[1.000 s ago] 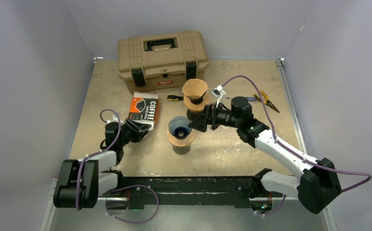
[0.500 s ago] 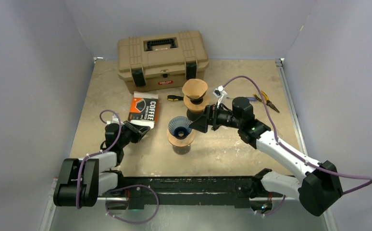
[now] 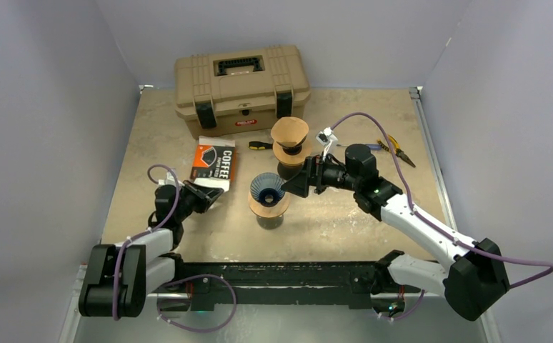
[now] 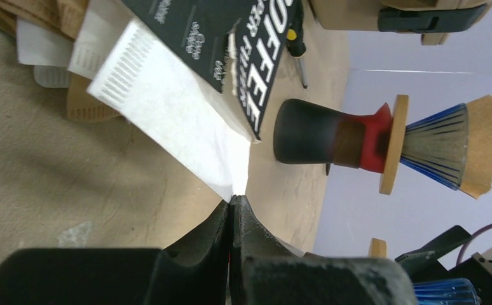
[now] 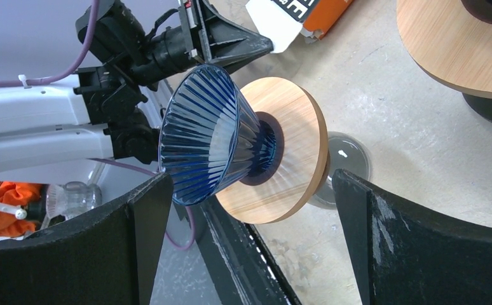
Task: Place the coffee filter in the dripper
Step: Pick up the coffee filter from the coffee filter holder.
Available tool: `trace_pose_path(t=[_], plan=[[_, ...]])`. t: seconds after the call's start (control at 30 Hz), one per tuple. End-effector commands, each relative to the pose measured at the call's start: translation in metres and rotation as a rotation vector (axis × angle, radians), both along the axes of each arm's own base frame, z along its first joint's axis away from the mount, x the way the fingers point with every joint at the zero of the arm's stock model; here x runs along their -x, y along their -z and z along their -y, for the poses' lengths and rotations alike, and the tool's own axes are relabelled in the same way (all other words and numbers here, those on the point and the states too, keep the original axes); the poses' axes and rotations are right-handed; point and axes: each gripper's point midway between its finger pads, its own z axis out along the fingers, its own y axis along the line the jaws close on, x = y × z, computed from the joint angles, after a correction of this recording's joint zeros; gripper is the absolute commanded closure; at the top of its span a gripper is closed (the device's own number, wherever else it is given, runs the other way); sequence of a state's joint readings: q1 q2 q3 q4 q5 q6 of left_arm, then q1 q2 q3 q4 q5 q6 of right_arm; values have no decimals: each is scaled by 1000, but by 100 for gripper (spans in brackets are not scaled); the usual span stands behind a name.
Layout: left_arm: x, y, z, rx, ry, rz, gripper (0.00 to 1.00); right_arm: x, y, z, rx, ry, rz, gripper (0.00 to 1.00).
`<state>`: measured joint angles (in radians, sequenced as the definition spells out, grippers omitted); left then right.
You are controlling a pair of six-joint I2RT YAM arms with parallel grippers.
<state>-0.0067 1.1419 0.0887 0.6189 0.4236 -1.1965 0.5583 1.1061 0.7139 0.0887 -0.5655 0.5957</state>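
A white coffee filter (image 4: 167,108) sticks out of the black and orange filter box (image 4: 231,38) lying on the table. My left gripper (image 4: 234,202) is shut on the filter's pointed tip, low over the table just near-left of the box (image 3: 213,163). The empty blue ribbed dripper (image 3: 267,189) stands on its round wooden collar over a glass base at the table's middle. My right gripper (image 3: 295,186) is open just right of it, and in the right wrist view the dripper (image 5: 208,136) lies between its wide-apart fingers without touching them.
A second dripper (image 3: 289,136) with a brown filter in it stands behind the empty one. A tan toolbox (image 3: 241,86) sits at the back, a screwdriver (image 3: 261,145) beside the box and pliers (image 3: 395,148) at the right. Brown filters (image 4: 40,13) lie inside the box.
My left gripper has closed onto the white filter's tip and its arm has shifted slightly. The right arm and the dripper have not moved.
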Motion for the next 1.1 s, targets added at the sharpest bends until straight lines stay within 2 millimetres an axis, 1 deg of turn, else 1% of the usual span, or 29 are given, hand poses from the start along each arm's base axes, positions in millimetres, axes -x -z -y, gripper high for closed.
trace_pose_path(t=[0.0,0.3,0.7,0.9,1.07], plan=[[-2,-21,1,17,9,72,100,-6,-18,-3,-15,-1,64,1],[-5,-46,2,19,12,138,100,-7,-23,-3,-14,-2,74,1],[-9,-71,5,33,27,196,100,-8,-27,-1,-10,10,84,1],[-10,-90,4,7,32,238,100,-9,-29,-1,-8,17,90,1],[-13,-111,2,-44,44,283,100,-10,-34,0,-8,24,103,1]])
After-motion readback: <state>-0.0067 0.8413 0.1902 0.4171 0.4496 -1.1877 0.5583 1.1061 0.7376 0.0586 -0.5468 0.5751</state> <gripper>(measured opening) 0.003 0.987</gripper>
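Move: The left hand already pinches the white coffee filter's corner at the near mouth of the filter box, whose middle lies about 11 cm ahead, 2 cm left and 4 cm below. The blue dripper on its wooden stand, where the filter is to go, is some 13 cm to the hand's right, 5 cm back and 8 cm higher; the filled dripper stand is 10 cm ahead, 18 cm right and 4 cm up. From the idle right hand, the empty dripper is roughly 7 cm left, level fore-and-aft and 6 cm below. With its fingers still shut on the corner of the white filter, the left hand lifts almost straight up by about 8 cm in all, drawing the paper up at the near mouth of the coffee filter box. The rise eases after the first 3 cm and then quickens towards the end, while the wrist steadily tips the fingertips upward by some 10 degrees, bringing them closer to level. ##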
